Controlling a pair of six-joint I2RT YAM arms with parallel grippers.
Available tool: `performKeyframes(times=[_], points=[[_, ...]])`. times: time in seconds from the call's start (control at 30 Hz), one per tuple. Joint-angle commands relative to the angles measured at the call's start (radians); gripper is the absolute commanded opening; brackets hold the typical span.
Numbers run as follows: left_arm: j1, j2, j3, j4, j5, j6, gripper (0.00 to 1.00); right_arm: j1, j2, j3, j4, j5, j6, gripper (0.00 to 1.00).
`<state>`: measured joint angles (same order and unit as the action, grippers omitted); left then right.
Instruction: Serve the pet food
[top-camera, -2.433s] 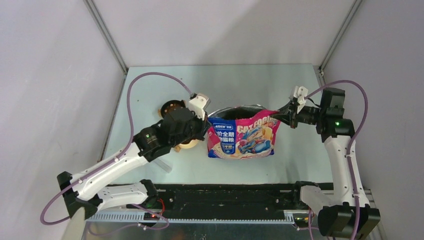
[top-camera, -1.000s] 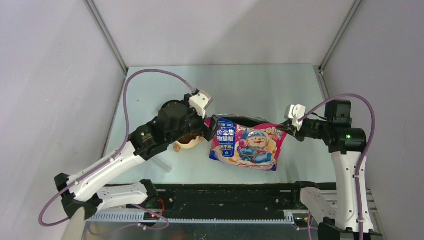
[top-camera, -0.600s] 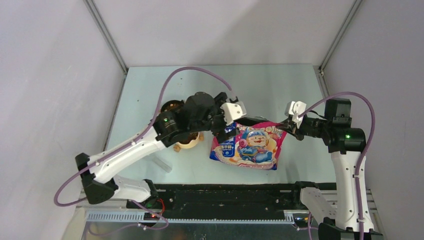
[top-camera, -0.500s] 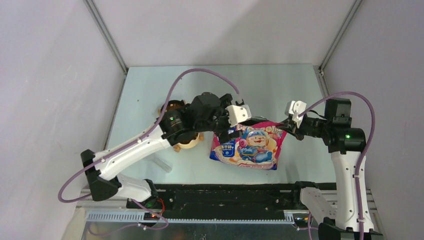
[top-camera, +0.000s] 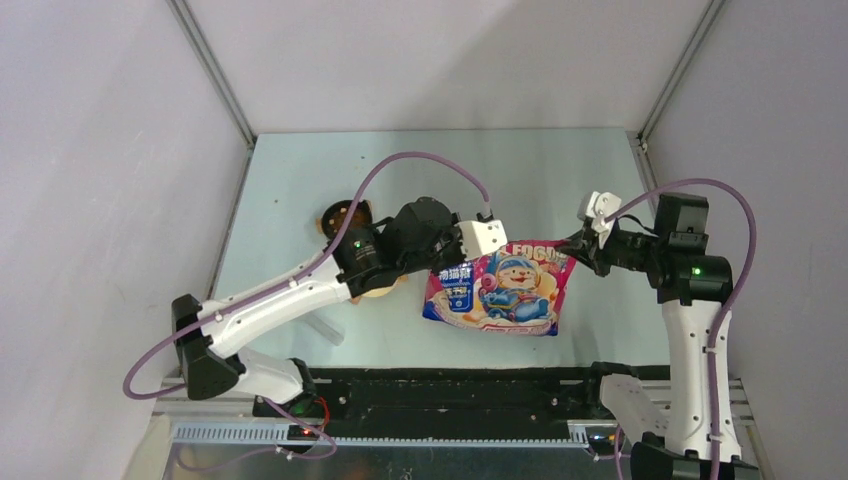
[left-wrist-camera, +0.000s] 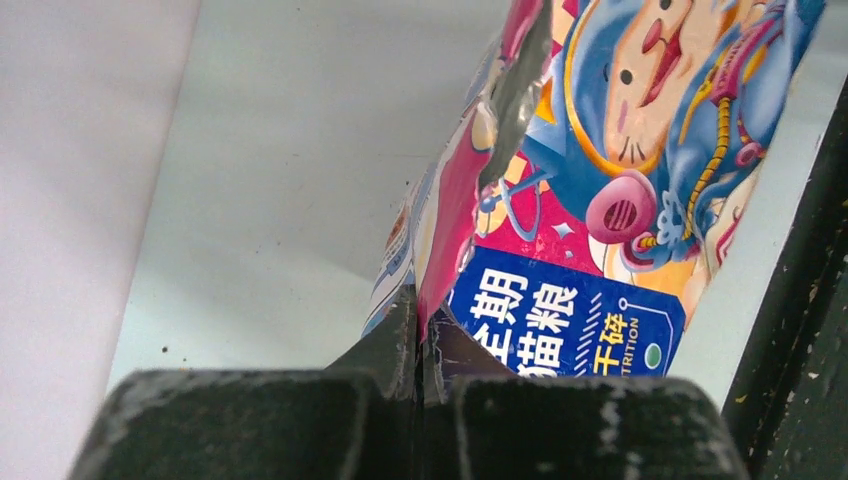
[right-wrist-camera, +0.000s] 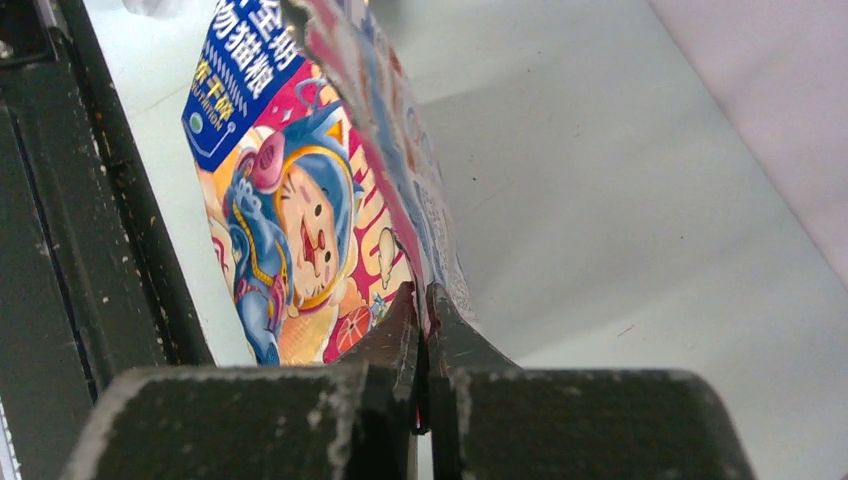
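The glossy blue-and-pink cat bag (top-camera: 497, 290) stands mid-table, stretched between both grippers. My left gripper (top-camera: 447, 262) is shut on its top left corner, with the jaws pinching the bag's edge (left-wrist-camera: 440, 290) in the left wrist view, gripper (left-wrist-camera: 420, 335). My right gripper (top-camera: 577, 250) is shut on the top right corner; in the right wrist view, its jaws (right-wrist-camera: 422, 315) clamp the bag's rim (right-wrist-camera: 400, 200). The bag's inside is hidden. A tan bowl (top-camera: 340, 214) peeks out behind the left arm with a dark brown inside; whether that is pet food I cannot tell.
A clear plastic scoop (top-camera: 324, 329) lies on the table near the left arm. A black rail (top-camera: 450, 392) runs along the near edge. Grey walls close in the pale table (top-camera: 450, 165) on the left, right and back.
My left gripper let go of the bag's top left corner, moved right and shut on it again. The bag now stands more upright. The right gripper kept its grip.
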<state>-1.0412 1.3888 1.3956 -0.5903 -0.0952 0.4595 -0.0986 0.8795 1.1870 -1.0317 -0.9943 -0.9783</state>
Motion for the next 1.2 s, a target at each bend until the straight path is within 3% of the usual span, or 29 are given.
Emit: performKeyframes(times=[0.0,0.1,0.23,0.33,0.43,0.5,0.57,0.6,0.67,0.8,1.0,1.17], points=[[0.015,-0.164,-0.083,0.09,-0.168,-0.064,0.0,-0.122,-0.018,0.068,0.371,-0.06,0.121,0.0],[0.015,-0.238,-0.156,0.131,-0.15,-0.131,0.0,-0.173,-0.013,0.068,0.449,-0.092,0.166,0.0],[0.01,-0.275,-0.171,0.144,-0.058,-0.13,0.0,-0.193,-0.011,0.068,0.341,-0.259,-0.047,0.0],[-0.004,-0.231,-0.092,0.078,-0.037,-0.104,0.0,-0.154,0.003,0.068,0.335,-0.374,-0.102,0.0],[-0.01,-0.207,-0.058,0.044,-0.015,-0.086,0.0,-0.037,0.003,0.068,0.297,-0.276,-0.238,0.0],[-0.011,-0.208,-0.052,0.042,-0.002,-0.073,0.0,0.03,-0.002,0.069,0.181,-0.161,-0.388,0.0],[-0.011,-0.215,-0.05,0.046,0.005,-0.068,0.0,0.08,-0.004,0.069,0.1,-0.071,-0.433,0.02],[-0.013,-0.217,-0.048,0.047,0.009,-0.065,0.0,0.088,-0.003,0.068,0.074,-0.023,-0.429,0.17],[-0.013,-0.221,-0.042,0.046,0.027,-0.062,0.0,0.135,-0.003,0.068,0.06,0.025,-0.407,0.34],[-0.02,-0.204,-0.009,0.017,0.04,-0.049,0.0,0.174,0.006,0.068,0.049,0.034,-0.419,0.44],[-0.028,-0.18,0.003,0.02,0.031,-0.041,0.0,0.336,0.069,0.068,0.008,0.079,-0.409,0.5],[-0.031,-0.195,-0.017,0.045,0.035,-0.043,0.0,0.424,0.106,0.069,0.106,0.102,-0.305,0.47]])
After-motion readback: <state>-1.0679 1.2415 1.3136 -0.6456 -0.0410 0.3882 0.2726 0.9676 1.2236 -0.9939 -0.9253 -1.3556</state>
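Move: Both hands already pinch the cat food bag's rim. The middle of its mouth lies about 9 cm to the right hand's left, nearly straight across, with the bag's body 8 cm left, 5 cm back and 13 cm below. From the left hand the mouth's middle is some 9 cm right; the yellow bowl stands 15 cm left and 2 cm ahead, the black bowl 24 cm left and 14 cm ahead, both about 22 cm below. Back about 4 cm and slightly left, the left hand draws the rim with its grip kept. The right hand first lifts its corner some 3 cm, then swings left along the mouth towards the left hand, opening about halfway to let the corner go; it sinks again and ends about 7 cm left, turned some 25 degrees counter-clockwise, with its parted fingers over the rim. ##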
